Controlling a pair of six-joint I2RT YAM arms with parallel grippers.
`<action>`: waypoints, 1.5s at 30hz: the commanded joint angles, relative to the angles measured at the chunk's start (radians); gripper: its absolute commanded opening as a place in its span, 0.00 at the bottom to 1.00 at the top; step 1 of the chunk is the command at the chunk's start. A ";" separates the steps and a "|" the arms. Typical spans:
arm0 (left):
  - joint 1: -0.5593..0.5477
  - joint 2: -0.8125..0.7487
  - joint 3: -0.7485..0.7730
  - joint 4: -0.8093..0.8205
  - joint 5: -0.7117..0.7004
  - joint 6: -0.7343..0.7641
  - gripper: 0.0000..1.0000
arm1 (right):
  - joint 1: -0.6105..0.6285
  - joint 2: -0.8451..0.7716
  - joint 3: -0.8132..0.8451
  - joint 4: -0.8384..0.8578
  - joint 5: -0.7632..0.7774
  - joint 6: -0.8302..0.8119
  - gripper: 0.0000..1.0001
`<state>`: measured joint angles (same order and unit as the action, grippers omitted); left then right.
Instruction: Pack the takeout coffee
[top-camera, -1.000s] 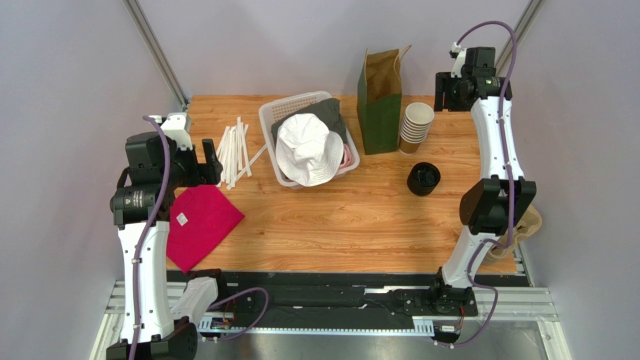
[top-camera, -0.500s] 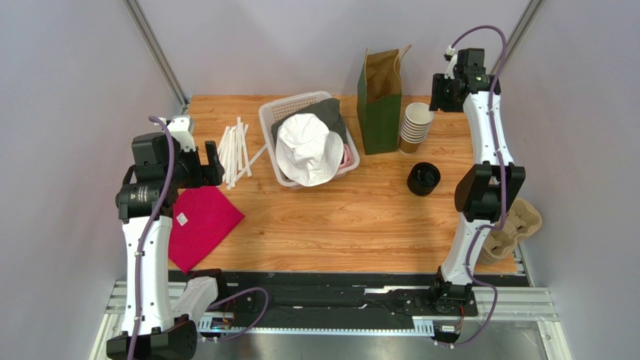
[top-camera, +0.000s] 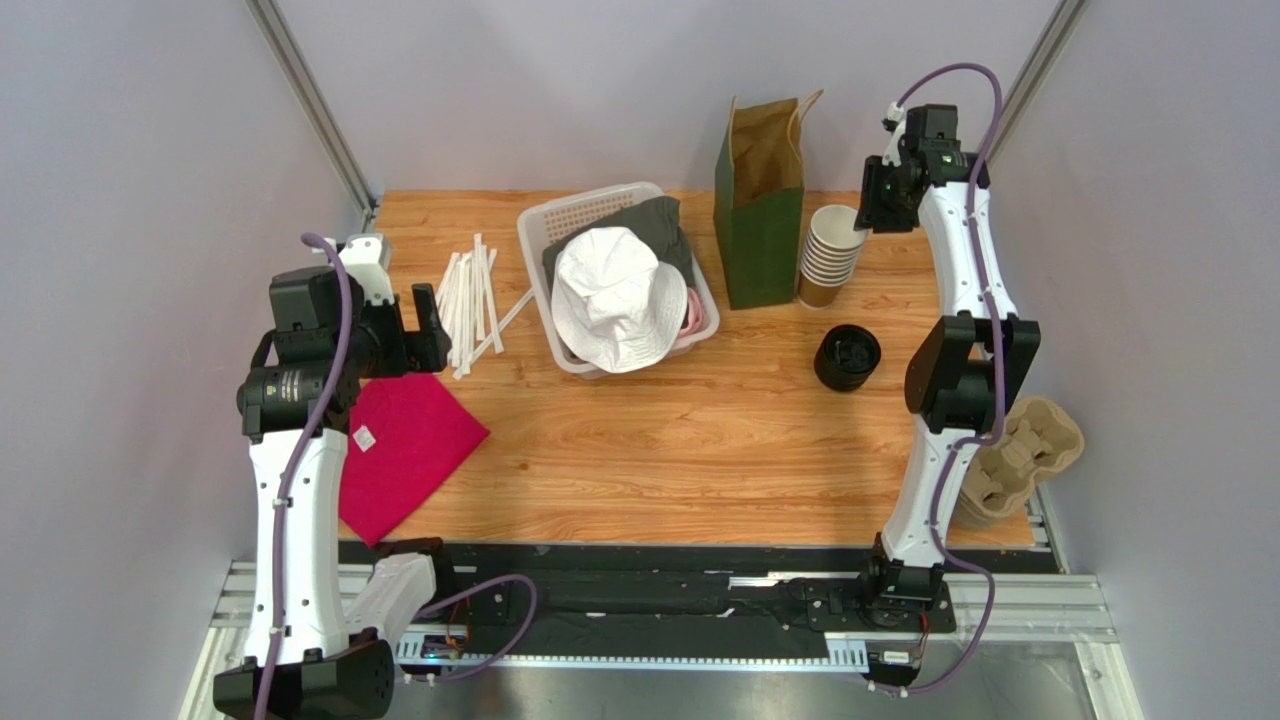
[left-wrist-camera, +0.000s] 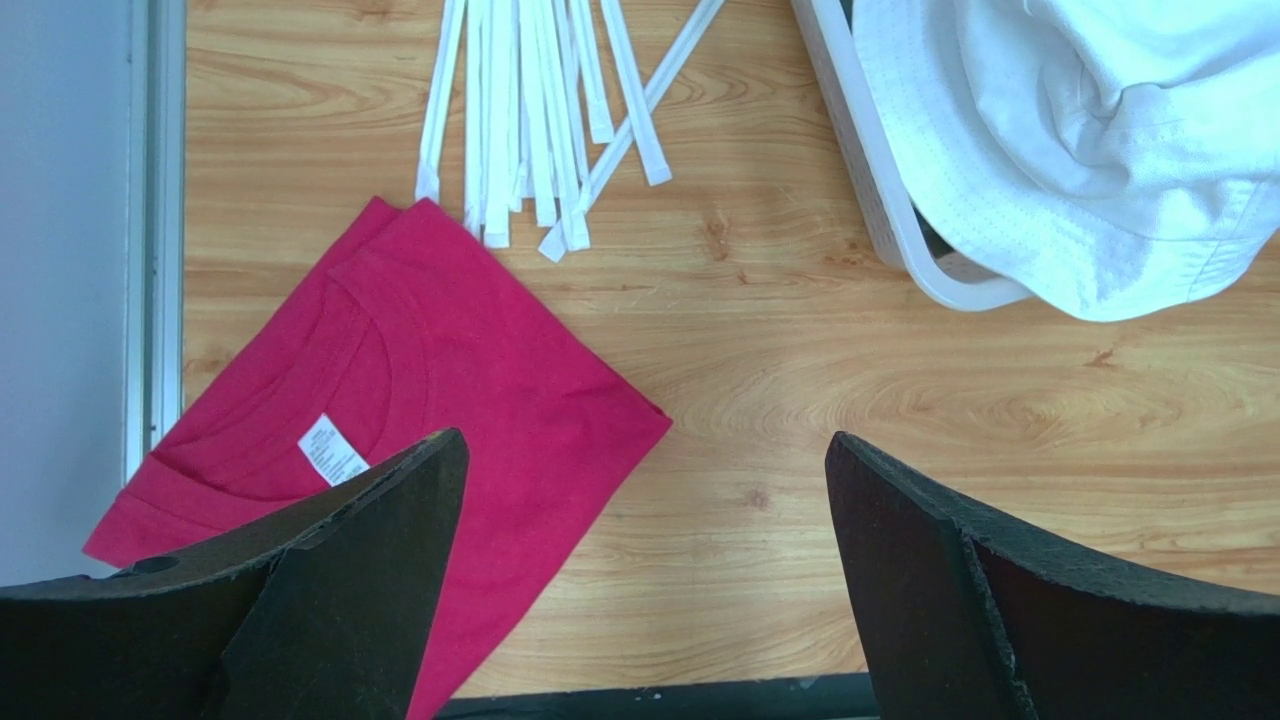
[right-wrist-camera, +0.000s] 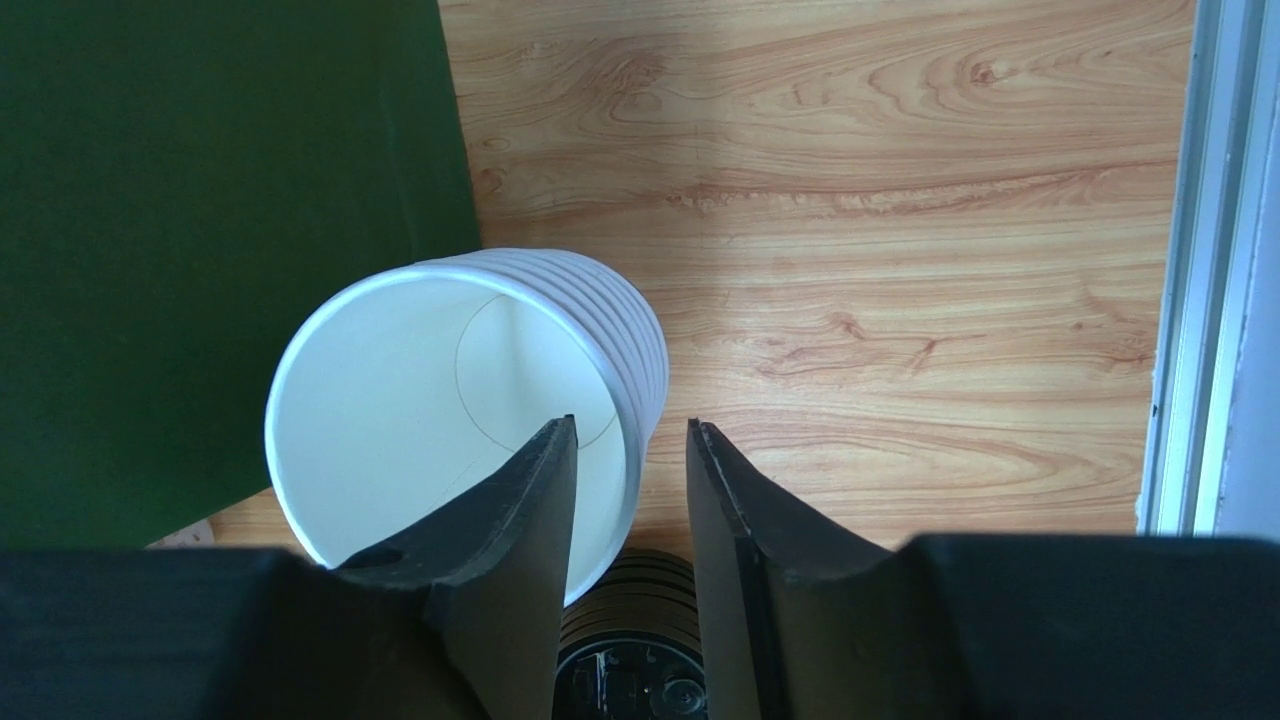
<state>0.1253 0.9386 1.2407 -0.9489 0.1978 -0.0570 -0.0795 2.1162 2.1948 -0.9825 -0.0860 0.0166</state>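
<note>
No takeout coffee with a lid on it is in view. A stack of lidless brown cups (top-camera: 831, 252) stands right of the green paper bag (top-camera: 760, 195), white inside (right-wrist-camera: 451, 390). My right gripper (top-camera: 875, 198) hangs over the stack's right rim. Its jaws (right-wrist-camera: 631, 428) are narrow but apart: one finger over the top cup's mouth, the other outside the wall, nothing gripped. A pile of black lids (top-camera: 848, 357) sits nearer, and in the right wrist view the lids (right-wrist-camera: 639, 638) show below the fingers. My left gripper (left-wrist-camera: 643, 438) stands wide open and empty over bare wood beside a pink shirt (left-wrist-camera: 391, 390).
A white basket (top-camera: 538, 228) holding a white hat (top-camera: 616, 297) stands mid-table. Wrapped straws (top-camera: 473, 293) lie left of it. The pink shirt (top-camera: 398, 443) lies at the front left. A pulp cup carrier (top-camera: 1025, 450) sits at the right edge. The bag stands open and upright.
My right gripper has moved lower and slightly left, over the cup stack's rim, and its jaws have narrowed. The left arm has barely shifted.
</note>
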 joint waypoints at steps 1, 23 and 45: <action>0.000 -0.003 -0.010 0.032 0.002 -0.018 0.98 | -0.014 0.010 0.052 0.022 -0.021 0.032 0.31; 0.002 0.005 -0.015 0.038 0.005 -0.026 0.98 | -0.046 -0.059 0.095 0.001 -0.083 0.086 0.00; 0.000 0.034 0.057 0.055 0.041 -0.017 0.99 | -0.132 -0.370 0.103 0.042 -0.372 0.076 0.00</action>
<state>0.1253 0.9722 1.2373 -0.9375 0.2081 -0.0772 -0.2085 1.8900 2.2658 -0.9874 -0.3111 0.1036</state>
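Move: The top paper cup of the stack has its middle about 4 cm to the right hand's left, 1 cm ahead and 4 cm below; its right-hand rim already sits between the parted fingertips. The green bag stands about 15 cm to that hand's left, 2 cm farther out. The black round stack is some 13 cm back, straight in line, 11 cm lower. From the left hand the cup lies roughly 26 cm ahead, 58 cm right and 12 cm below. The top cup's right wall gets pinched as the right hand all but stays in place and shuts its half-open fingers, one inside the cup and one outside. After a short hold the hand lifts, slowly then faster, about 14 cm up off the stack, drifting some 3 cm back late on while the fingers tip up 15 to 20 degrees and keep their grip. ##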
